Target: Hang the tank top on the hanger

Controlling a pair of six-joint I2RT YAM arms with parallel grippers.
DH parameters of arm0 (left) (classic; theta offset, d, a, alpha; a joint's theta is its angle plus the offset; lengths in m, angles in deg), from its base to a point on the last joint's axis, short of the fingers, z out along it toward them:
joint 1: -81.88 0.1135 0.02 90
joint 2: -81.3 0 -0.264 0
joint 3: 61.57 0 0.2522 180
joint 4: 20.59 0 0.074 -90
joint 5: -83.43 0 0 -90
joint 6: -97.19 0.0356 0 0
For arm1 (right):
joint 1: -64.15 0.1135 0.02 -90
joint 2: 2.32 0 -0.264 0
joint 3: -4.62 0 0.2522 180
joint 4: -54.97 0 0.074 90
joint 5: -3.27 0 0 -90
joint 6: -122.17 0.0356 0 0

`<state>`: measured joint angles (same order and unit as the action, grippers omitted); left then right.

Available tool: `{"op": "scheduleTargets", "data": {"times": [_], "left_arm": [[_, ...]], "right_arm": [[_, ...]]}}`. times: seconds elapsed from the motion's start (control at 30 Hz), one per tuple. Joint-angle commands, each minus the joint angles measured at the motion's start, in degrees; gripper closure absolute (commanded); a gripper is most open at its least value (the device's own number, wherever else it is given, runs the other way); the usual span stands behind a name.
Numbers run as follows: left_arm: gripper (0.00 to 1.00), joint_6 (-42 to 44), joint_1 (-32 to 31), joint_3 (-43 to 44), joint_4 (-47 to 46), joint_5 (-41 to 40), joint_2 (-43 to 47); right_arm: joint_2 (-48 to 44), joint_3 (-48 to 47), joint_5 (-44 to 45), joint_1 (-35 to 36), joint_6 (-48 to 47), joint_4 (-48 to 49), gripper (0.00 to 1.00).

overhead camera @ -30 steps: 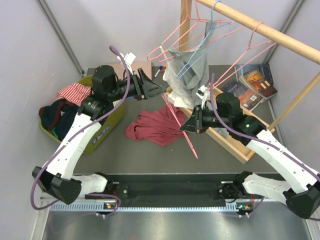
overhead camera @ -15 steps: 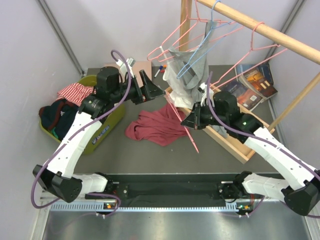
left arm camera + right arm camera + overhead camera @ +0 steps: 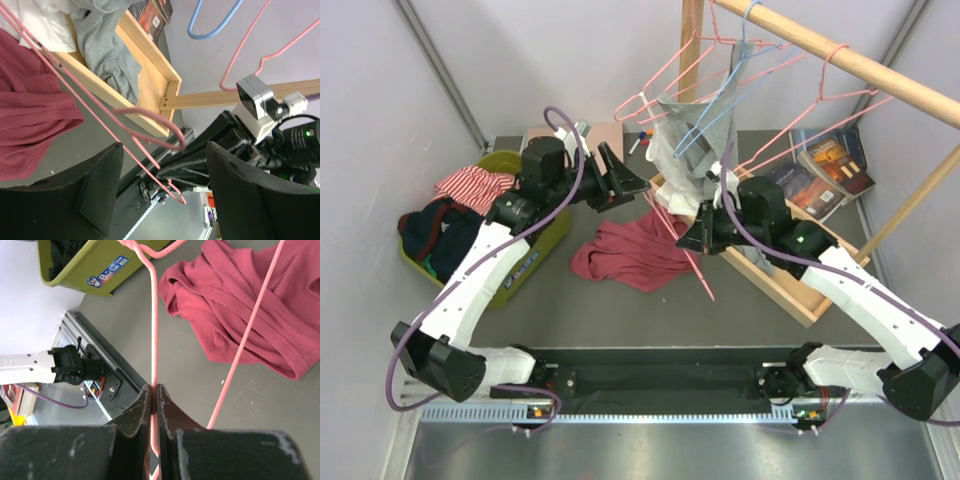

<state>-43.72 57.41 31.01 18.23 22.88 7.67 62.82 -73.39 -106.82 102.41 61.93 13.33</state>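
Observation:
The maroon tank top (image 3: 630, 252) lies crumpled on the table between the arms. It shows under the wire in the right wrist view (image 3: 250, 315) and at the left in the left wrist view (image 3: 30, 110). The pink hanger (image 3: 682, 245) slants over the cloth's right side. My right gripper (image 3: 690, 238) is shut on one of the hanger's wires (image 3: 154, 330), the jaws pinching it (image 3: 154, 390). My left gripper (image 3: 632, 185) hovers open just up-left of the hanger's top end. Its fingers (image 3: 164, 165) frame the hanger's hook (image 3: 150, 137) without touching it.
A green bin (image 3: 525, 265) of clothes with a striped cloth (image 3: 470, 185) stands at the left. A wooden rail (image 3: 840, 60) carries pink and blue hangers and a grey garment (image 3: 695, 150). A wooden tray (image 3: 790, 290) and books (image 3: 835, 160) lie at the right.
My left gripper has lowered a little, its jaws widening and then narrowing again. My right gripper has shifted slightly toward the back of the table, carrying the hanger.

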Motion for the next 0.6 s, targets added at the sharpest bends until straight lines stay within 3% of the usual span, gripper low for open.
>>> {"op": "scheduleTargets", "data": {"times": [0.0,0.2,0.37,0.53,0.57], "left_arm": [[0.3,-1.2,-0.2,-0.3,-4.8,-2.2,-0.7],[0.45,-0.7,-0.3,0.3,-3.8,-4.8,-1.8],[0.81,1.5,-0.4,1.9,-0.4,-6.9,-2.7],[1.0,2.0,-0.9,2.1,0.4,-7.8,-3.3],[1.0,2.0,-1.0,2.6,1.0,-8.2,-3.4]], "right_arm": [[1.0,-4.0,0.0,2.9,-2.5,1.5,1.0],[2.2,-5.1,-0.1,4.5,-3.1,0.5,1.0],[2.7,-5.5,1.0,4.9,-3.4,-0.2,1.0],[4.1,-7.1,3.1,5.9,-3.9,-1.9,1.0],[4.4,-7.3,3.7,6.0,-3.8,-2.5,1.0]]}}
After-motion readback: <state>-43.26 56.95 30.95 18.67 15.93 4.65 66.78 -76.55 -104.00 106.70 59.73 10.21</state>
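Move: The hook of the pink hanger is right in front of my open left fingers, some 3 cm ahead, 1 cm right and 2 cm down. The crumpled tank top lies on the table roughly 30 cm below that hand, about 1 cm back and 1 cm left. My right hand already grips the hanger's shoulder. From that hand the hook is about 10 cm ahead, 8 left and 6 up, the tank top 5 ahead, 11 left and 22 down, and the wooden tray's middle 7 ahead, 15 right and 24 down. I ease my left hand about 2.5 cm forward onto the hook of the pink hanger, sinking about as much in the second half, and close its fingers from wide open until they pinch the hook. Meanwhile my right hand keeps its pinch on the shoulder, feeding the hanger some 1.5 cm left towards them and then dipping about 1 cm. ##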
